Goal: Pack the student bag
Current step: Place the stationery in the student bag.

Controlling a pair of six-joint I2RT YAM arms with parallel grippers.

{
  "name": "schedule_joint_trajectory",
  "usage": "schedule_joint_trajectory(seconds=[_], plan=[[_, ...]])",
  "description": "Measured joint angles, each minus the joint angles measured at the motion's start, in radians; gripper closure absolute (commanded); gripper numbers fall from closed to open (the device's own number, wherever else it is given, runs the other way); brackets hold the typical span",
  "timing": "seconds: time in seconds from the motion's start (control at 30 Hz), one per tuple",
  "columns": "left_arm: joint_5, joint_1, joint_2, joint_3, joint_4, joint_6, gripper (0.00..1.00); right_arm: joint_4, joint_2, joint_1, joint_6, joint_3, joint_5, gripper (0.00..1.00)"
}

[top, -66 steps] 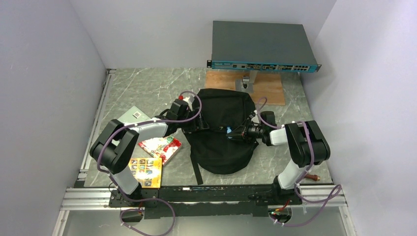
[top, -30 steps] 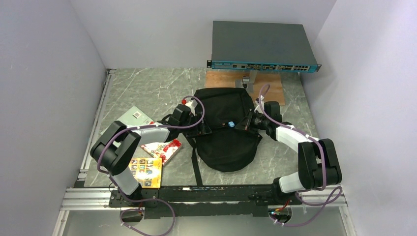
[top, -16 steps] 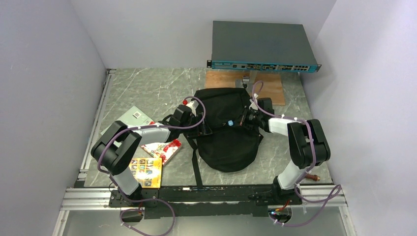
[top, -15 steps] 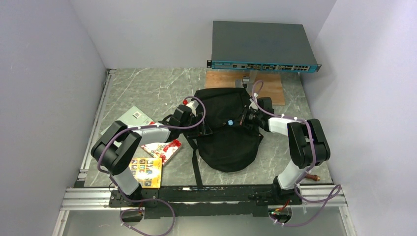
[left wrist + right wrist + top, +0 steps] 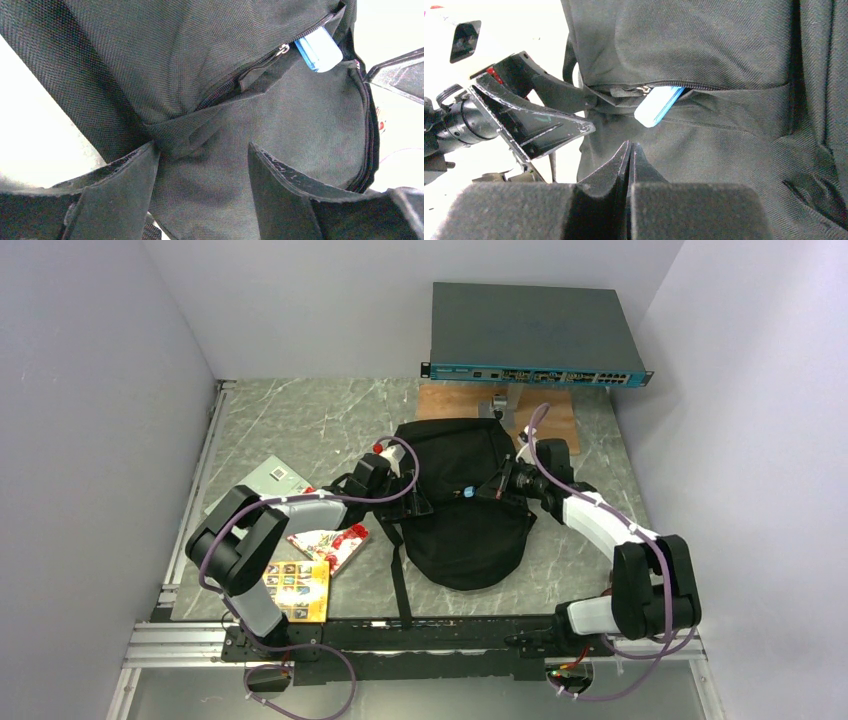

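The student bag (image 5: 460, 530), a black fabric backpack, lies flat in the middle of the table. A light blue flat item (image 5: 467, 493) pokes halfway out of its zip pocket (image 5: 658, 106), next to the zip pull (image 5: 283, 49). My left gripper (image 5: 410, 502) rests on the bag's left side. It is open, its fingers astride a fold of bag fabric (image 5: 202, 147). My right gripper (image 5: 497, 488) hovers over the bag just right of the blue item. It is shut, tips together (image 5: 630, 145), with nothing between them.
A grey rack-mount box (image 5: 535, 335) with a teal front stands on a stand over a wooden board (image 5: 545, 420) at the back. Left of the bag lie a grey card (image 5: 270, 477), a red-and-white packet (image 5: 325, 538) and a yellow booklet (image 5: 297, 588).
The right jaws have closed fully. The right arm's elbow swung in and back out while its gripper stayed by the pocket. The blue item and left arm have moved a little.
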Motion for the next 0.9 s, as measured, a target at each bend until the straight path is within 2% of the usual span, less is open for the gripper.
schedule_joint_trajectory(seconds=[0.43, 0.9], plan=[[0.003, -0.003, 0.002, 0.000, 0.001, 0.000, 0.30, -0.008, 0.043, 0.055, 0.008, 0.001, -0.001, 1.00], [0.000, -0.010, 0.013, 0.000, 0.010, 0.000, 0.30, 0.158, 0.317, 0.057, 0.088, 0.085, 0.087, 1.00]])
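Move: The blue-and-white stationery, its end poking out of the bag's zipped pocket, lies about 3 cm ahead of the right gripper, 3 cm to its left and 5 cm below. The zip pull sits some 2 cm farther left of it, level with it. The left gripper is about 10 cm left of the right one, straight across and 5 cm lower. From the left gripper, the stationery is about 8 cm right and 3 cm ahead, roughly level. Keep the right fingers shut and ease them back and left a centimetre or so, in line with the stationery's exposed end. Then drive them down and forward, about 6 cm lower and 5 cm farther out, into the zipped pocket's mouth against that end, the hand tipping slightly down. Leave the left gripper still and part-open at the pocket's left end. ##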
